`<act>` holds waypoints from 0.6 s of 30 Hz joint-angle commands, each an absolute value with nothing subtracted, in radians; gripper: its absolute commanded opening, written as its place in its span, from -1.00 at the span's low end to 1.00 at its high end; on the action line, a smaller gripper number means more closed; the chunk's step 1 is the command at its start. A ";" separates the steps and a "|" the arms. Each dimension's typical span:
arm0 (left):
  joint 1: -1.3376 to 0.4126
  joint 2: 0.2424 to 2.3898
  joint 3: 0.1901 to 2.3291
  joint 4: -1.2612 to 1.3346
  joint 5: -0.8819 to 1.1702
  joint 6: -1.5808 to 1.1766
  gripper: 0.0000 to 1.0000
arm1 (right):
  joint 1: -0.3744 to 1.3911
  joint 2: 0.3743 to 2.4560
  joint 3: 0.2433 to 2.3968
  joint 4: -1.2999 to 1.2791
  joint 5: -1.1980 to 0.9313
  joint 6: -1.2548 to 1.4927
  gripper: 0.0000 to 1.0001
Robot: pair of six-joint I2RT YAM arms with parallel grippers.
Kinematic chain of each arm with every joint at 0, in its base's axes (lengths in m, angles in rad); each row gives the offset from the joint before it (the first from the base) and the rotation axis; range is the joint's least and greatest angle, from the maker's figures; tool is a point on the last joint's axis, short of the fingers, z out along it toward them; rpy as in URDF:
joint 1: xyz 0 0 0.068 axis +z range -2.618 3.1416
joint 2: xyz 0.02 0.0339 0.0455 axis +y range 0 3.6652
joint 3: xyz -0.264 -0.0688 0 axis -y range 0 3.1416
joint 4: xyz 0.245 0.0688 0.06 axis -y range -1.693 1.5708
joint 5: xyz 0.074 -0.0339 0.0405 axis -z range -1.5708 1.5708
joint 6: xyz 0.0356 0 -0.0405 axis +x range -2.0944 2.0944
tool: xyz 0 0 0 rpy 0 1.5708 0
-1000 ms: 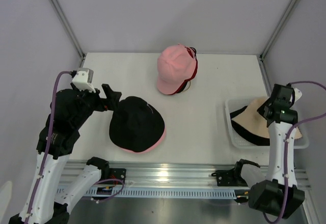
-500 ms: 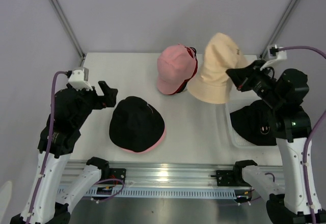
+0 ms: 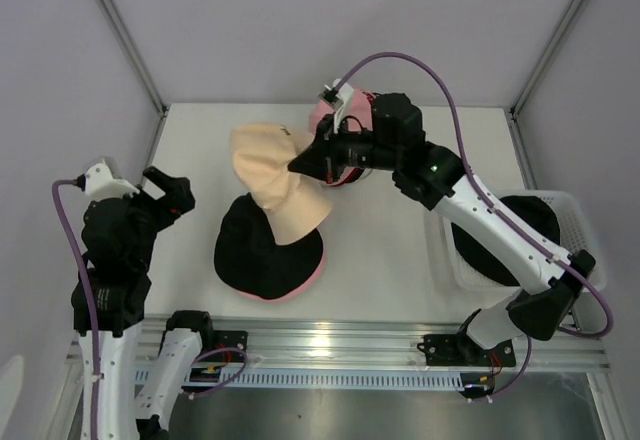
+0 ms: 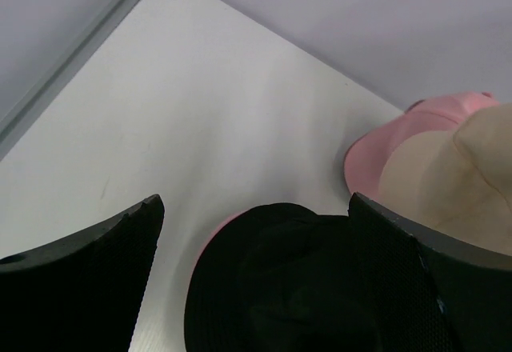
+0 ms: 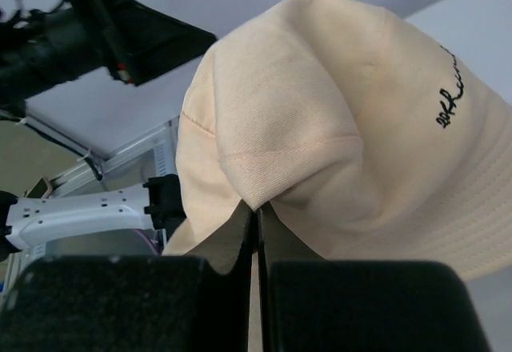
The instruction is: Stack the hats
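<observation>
My right gripper [image 3: 301, 163] [image 5: 258, 222] is shut on a pinched fold of a cream bucket hat [image 3: 272, 185] [image 5: 336, 120]. That hat hangs over the far part of a black bucket hat [image 3: 260, 260] [image 4: 280, 288], which lies on a pink-brimmed hat [image 3: 316, 263] in the middle left of the table. At the back, partly behind the right arm, sits a pink baseball cap [image 3: 322, 120] [image 4: 400, 140]. My left gripper [image 3: 166, 191] [image 4: 256, 276] stands open and holds nothing, left of the black hat.
A white mesh basket [image 3: 577, 210] at the right edge holds another black hat [image 3: 515, 235]. The right arm stretches across the back middle of the table. Metal frame posts rise at both back corners.
The right arm lifted the cream hat out of the basket and swung it left across the table to above the black hat. The left arm drew back to the left, still open.
</observation>
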State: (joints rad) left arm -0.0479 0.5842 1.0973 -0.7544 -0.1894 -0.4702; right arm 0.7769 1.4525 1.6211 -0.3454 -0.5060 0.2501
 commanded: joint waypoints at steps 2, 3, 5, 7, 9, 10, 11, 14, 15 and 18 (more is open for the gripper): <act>0.061 0.561 1.077 -0.787 -0.158 -0.508 0.99 | 0.828 1.514 1.794 -0.207 -0.622 0.192 -1.00; 0.070 0.557 1.074 -0.788 -0.152 -0.508 0.99 | 0.830 1.532 1.811 -0.193 -0.639 0.204 -1.00; 0.083 0.551 1.068 -0.785 -0.150 -0.503 0.99 | 0.834 1.580 1.859 -0.173 -0.693 0.235 -1.00; 0.092 0.552 1.068 -0.788 -0.155 -0.502 0.99 | 0.839 1.607 1.893 -0.164 -0.722 0.251 -1.00; 0.107 0.558 1.068 -0.785 -0.155 -0.500 0.99 | 0.851 1.631 1.933 -0.176 -0.727 0.250 -1.00; 0.112 0.560 1.069 -0.784 -0.153 -0.499 0.99 | 0.854 1.634 1.939 -0.176 -0.724 0.247 -1.00; 0.121 0.564 1.071 -0.782 -0.152 -0.503 0.99 | 0.859 1.632 1.940 -0.170 -0.726 0.247 -1.00; 0.136 0.571 1.077 -0.782 -0.178 -0.505 0.99 | 0.871 1.632 1.927 -0.179 -0.732 0.236 -1.00; 0.141 0.569 1.080 -0.785 -0.190 -0.500 0.99 | 0.874 1.638 1.921 -0.207 -0.735 0.221 -1.00; 0.158 0.571 1.094 -0.796 -0.236 -0.463 0.99 | 0.890 1.652 1.855 -0.222 -0.793 0.225 -1.00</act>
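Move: The black bucket hat, lying on the pink bucket hat, is about 8 cm to the left of the right hand, roughly level with it fore and aft and some 30 cm below; that hand already holds the beige hat. The pink cap on the red cap stands about 23 cm ahead of the right hand, 9 cm to its right and 30 cm below. From the left hand, the black hat lies about 15 cm to the right, 2 cm ahead and 24 cm below. The right hand, keeping the beige hat's edge pinched in shut fingers, swings it about 6 cm left and lifts it as much, then eases back to end some 4 cm nearer the base, turning roughly 20 degrees counter-clockwise so that the hat swings across above the black hat. Meanwhile the left hand, open and empty, makes room by drifting about 4 cm left, sinking slightly and turning a little counter-clockwise. ##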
